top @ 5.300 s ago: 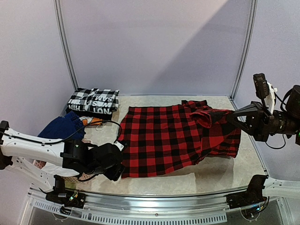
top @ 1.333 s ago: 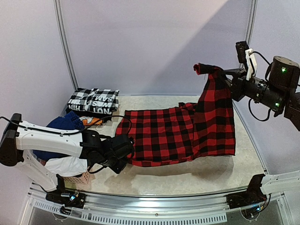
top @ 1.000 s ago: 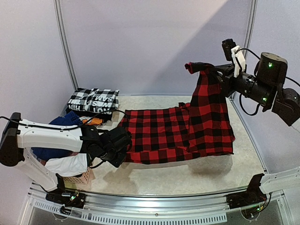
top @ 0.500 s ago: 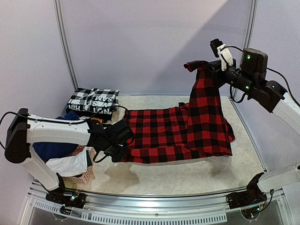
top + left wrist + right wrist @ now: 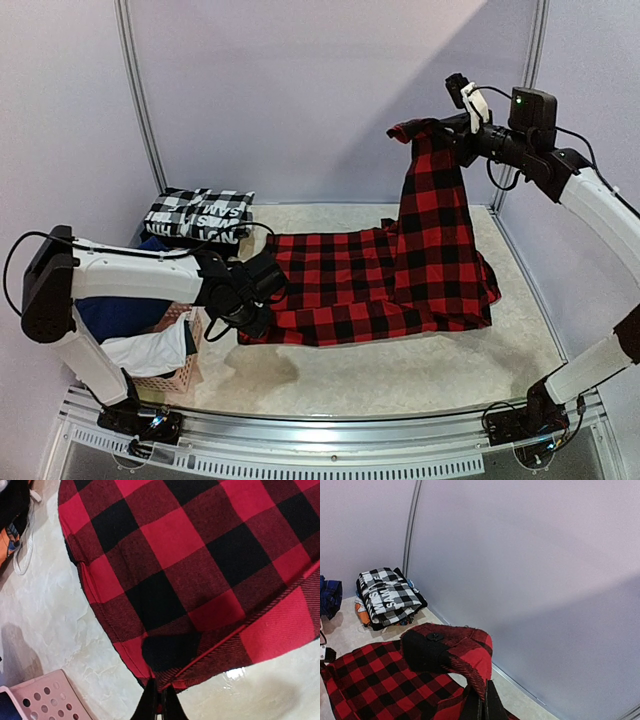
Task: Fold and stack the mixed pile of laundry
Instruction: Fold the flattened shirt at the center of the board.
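The red-and-black plaid shirt [image 5: 370,285] lies spread across the table, its right side pulled up into the air. My right gripper [image 5: 452,128] is shut on the shirt's cuff [image 5: 440,647] high above the back right of the table, and the sleeve hangs down from it. My left gripper [image 5: 252,318] is shut on the shirt's near left hem corner [image 5: 165,680], just above the tabletop. A folded black-and-white checked garment [image 5: 200,215] lies at the back left. More of the laundry pile, blue and white pieces [image 5: 130,320], fills the basket on the left.
The pink lattice basket [image 5: 175,375] stands at the near left beside my left arm, its corner [image 5: 40,700] showing in the left wrist view. Metal posts [image 5: 135,90] and grey walls ring the table. The marbled tabletop [image 5: 400,370] lies bare in front of the shirt.
My right gripper has carried the cuff farther back and to the left. My left gripper has moved slightly farther from the front edge and closed on the hem corner.
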Action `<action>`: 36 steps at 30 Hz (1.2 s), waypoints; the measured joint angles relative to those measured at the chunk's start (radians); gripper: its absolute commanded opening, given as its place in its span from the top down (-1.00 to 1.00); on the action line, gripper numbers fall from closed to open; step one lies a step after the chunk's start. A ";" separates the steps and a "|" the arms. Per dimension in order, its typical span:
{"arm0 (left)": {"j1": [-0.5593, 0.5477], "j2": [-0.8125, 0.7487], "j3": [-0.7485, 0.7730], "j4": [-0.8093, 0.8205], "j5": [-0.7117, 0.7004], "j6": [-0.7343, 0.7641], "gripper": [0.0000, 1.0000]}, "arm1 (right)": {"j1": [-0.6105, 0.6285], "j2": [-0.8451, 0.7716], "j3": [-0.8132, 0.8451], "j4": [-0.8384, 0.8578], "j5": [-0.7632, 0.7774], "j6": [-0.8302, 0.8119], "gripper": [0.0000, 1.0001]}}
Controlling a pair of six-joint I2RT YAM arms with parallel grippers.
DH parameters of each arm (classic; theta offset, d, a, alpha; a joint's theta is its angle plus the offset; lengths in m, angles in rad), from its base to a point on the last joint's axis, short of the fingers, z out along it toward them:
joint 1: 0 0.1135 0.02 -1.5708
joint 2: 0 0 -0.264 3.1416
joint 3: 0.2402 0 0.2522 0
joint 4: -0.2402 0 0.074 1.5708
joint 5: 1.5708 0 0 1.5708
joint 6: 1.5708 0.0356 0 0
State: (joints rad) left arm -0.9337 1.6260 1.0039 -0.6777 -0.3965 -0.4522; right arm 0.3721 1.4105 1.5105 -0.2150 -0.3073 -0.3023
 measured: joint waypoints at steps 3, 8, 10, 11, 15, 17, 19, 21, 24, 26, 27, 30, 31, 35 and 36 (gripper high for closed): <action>0.008 0.010 0.004 0.000 0.000 0.001 0.93 | -0.022 0.063 0.065 -0.051 -0.066 -0.041 1.00; 0.024 0.039 0.028 0.000 -0.001 0.006 0.92 | -0.035 0.153 0.164 -0.146 -0.162 -0.130 1.00; 0.026 0.050 0.035 -0.001 -0.005 0.007 0.92 | -0.051 0.195 0.214 -0.177 -0.204 -0.154 1.00; 0.026 0.054 0.037 -0.002 -0.005 0.008 0.91 | -0.068 0.226 0.254 -0.192 -0.230 -0.163 1.00; 0.030 0.065 0.045 -0.005 -0.009 0.007 0.85 | -0.119 0.342 0.391 -0.237 -0.329 -0.184 1.00; 0.032 0.065 0.045 -0.006 -0.010 0.008 0.82 | -0.132 0.401 0.444 -0.267 -0.377 -0.199 1.00; 0.033 0.065 0.045 -0.006 -0.013 0.008 0.80 | -0.136 0.447 0.470 -0.294 -0.414 -0.215 1.00; 0.035 0.065 0.047 -0.007 -0.016 0.007 0.78 | -0.135 0.492 0.483 -0.322 -0.446 -0.236 1.00; 0.037 0.065 0.048 -0.006 -0.027 0.006 0.63 | -0.134 0.555 0.506 -0.371 -0.476 -0.264 1.00; 0.040 0.068 0.050 -0.005 -0.041 0.006 0.45 | -0.134 0.591 0.526 -0.399 -0.490 -0.281 1.00; 0.041 0.070 0.052 -0.003 -0.049 0.008 0.29 | -0.134 0.609 0.537 -0.410 -0.495 -0.288 1.00; 0.044 0.073 0.055 0.003 -0.087 0.006 -0.20 | -0.135 0.667 0.584 -0.443 -0.506 -0.310 1.00; 0.045 0.073 0.056 0.003 -0.096 0.013 -0.30 | -0.135 0.686 0.603 -0.452 -0.510 -0.314 1.00; 0.046 0.073 0.057 0.003 -0.146 0.001 -0.47 | -0.138 0.748 0.654 -0.477 -0.514 -0.327 1.00; 0.046 0.071 0.058 -0.001 -0.161 -0.002 -0.46 | -0.138 0.757 0.656 -0.478 -0.513 -0.328 1.00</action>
State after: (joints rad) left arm -0.8879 1.6970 1.0615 -0.6785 -0.5571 -0.4538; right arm 0.2344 2.1674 2.1666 -0.6930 -0.8207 -0.6300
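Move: The right hand holds the shirt's raised end high; the far edge of its flat part lies about 20 cm ahead, 25 cm left and 38 cm below. The left hand's shut fingers hold the near left corner, right at their tips. From the left hand, the laundry basket stands some 25 cm left, level with it, and the folded stack about 35 cm ahead and 24 cm left. Right hand carries the raised end down about 16 cm and forward 11; left hand opens, releasing the near corner. ##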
